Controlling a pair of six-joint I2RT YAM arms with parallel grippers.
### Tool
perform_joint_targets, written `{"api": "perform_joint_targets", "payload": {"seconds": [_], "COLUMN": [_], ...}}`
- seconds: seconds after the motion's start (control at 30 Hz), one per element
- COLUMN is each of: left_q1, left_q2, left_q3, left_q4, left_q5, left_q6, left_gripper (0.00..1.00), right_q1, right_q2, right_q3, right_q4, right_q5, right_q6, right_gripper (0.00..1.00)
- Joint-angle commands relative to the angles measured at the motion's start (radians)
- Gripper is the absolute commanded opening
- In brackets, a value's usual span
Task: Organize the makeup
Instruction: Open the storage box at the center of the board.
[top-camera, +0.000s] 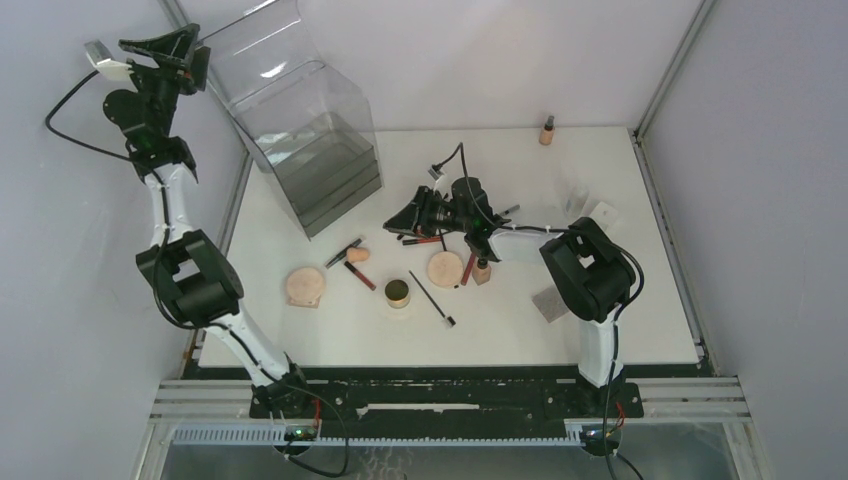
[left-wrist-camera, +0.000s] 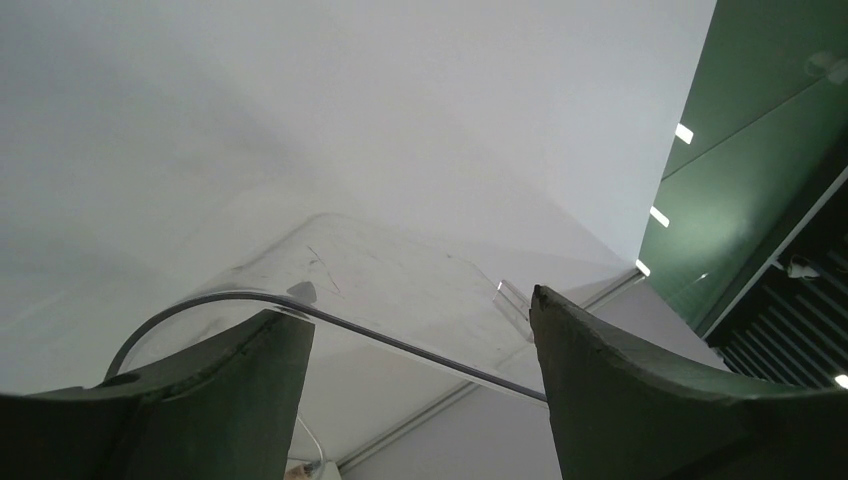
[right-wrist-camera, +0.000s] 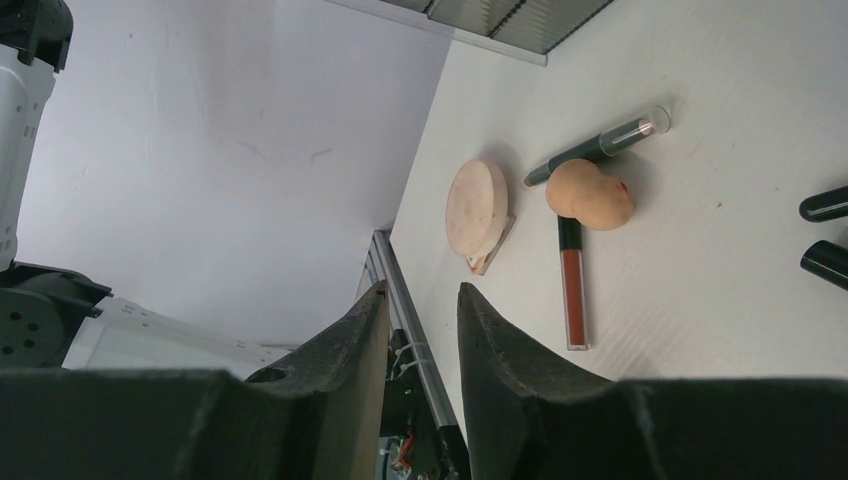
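Note:
The makeup lies scattered on the white table (top-camera: 520, 330). There are two round tan compacts (top-camera: 305, 286) (top-camera: 445, 268), a peach sponge (top-camera: 358, 254), a red lip tube (top-camera: 360, 276), a thin black brush (top-camera: 433, 299), a small round jar (top-camera: 398, 292) and beige bottles (top-camera: 547, 130) (top-camera: 482, 272). My right gripper (top-camera: 392, 222) hovers low mid-table, pointing left. It is open by a narrow gap with nothing between its fingers (right-wrist-camera: 420, 290). Ahead of it I see a compact (right-wrist-camera: 478, 210), the sponge (right-wrist-camera: 588, 195) and the lip tube (right-wrist-camera: 572, 285). My left gripper (top-camera: 185, 55) is raised at the back left, open (left-wrist-camera: 420, 300), with the clear lid's edge (left-wrist-camera: 400, 325) running across between its fingers.
The big clear plastic box (top-camera: 315, 150) with drawers stands at the back left, its lid (top-camera: 250, 30) tipped up. White cube boxes (top-camera: 605, 213) and a grey pad (top-camera: 550, 303) lie on the right. Black tubes (right-wrist-camera: 825, 205) and a dark capped pencil (right-wrist-camera: 600, 145) lie near my right gripper.

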Motion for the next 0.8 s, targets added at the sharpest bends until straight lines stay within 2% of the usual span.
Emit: {"api": "perform_joint_targets", "payload": {"seconds": [0.0,0.37,0.47,0.57,0.67,0.77], "left_q1": [0.024,0.024,0.024,0.022,0.021,0.021], "left_q2": [0.004,-0.044,-0.051,-0.058,-0.057,-0.061], "left_q3": [0.123,0.128,0.124,0.111,0.106,0.103], "left_q4": [0.010,-0.035,-0.040,-0.053,-0.058,-0.059], "left_q5": [-0.075,-0.137,-0.143,-0.142,-0.133,-0.128], "left_q6": [0.046,0.058,0.056,0.066,0.062,0.056], "left_gripper": [0.83,0.83,0.83,0.83,0.83,0.83], "right_q1": [-0.005,0.001,0.023,0.056,0.105,0.137], "right_q2": [-0.026,-0.029,-0.046,-0.046,-0.012,0.048], "right_q3": [0.000,0.004,0.056,0.176,0.347,0.527], "right_q4": [0.024,0.032,-0.072,-0.189,-0.374,-0.476], "right_q5": [-0.009,-0.013,0.025,0.095,0.225,0.374], "right_q6": [-0.020,-0.029,-0.131,-0.268,-0.464,-0.621], "right_gripper": [0.39,0.39,0.41,0.51,0.61,0.65]}}
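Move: The raised lid's rim lies at the left hand's open fingers; the lid's middle is about 9 cm to its right, 1 cm ahead and 5 cm below, the storage box's some 16 cm right, 6 cm back and 32 cm below. From the right hand, the box's middle is roughly 12 cm ahead and 14 cm left, near its height; the sponge lies 4 cm back, 7 cm left and 14 cm below. The left hand, fingers still wide, keeps the lid's rim raised against them and eases about 2 cm left and forward, slowing to a stop. The right hand first waits in front of the box, then dips slightly and quickly rises about 5 cm while swinging some 4 cm left and a little forward towards the box, rolling about 20 degrees and opening its fingers well wider. ##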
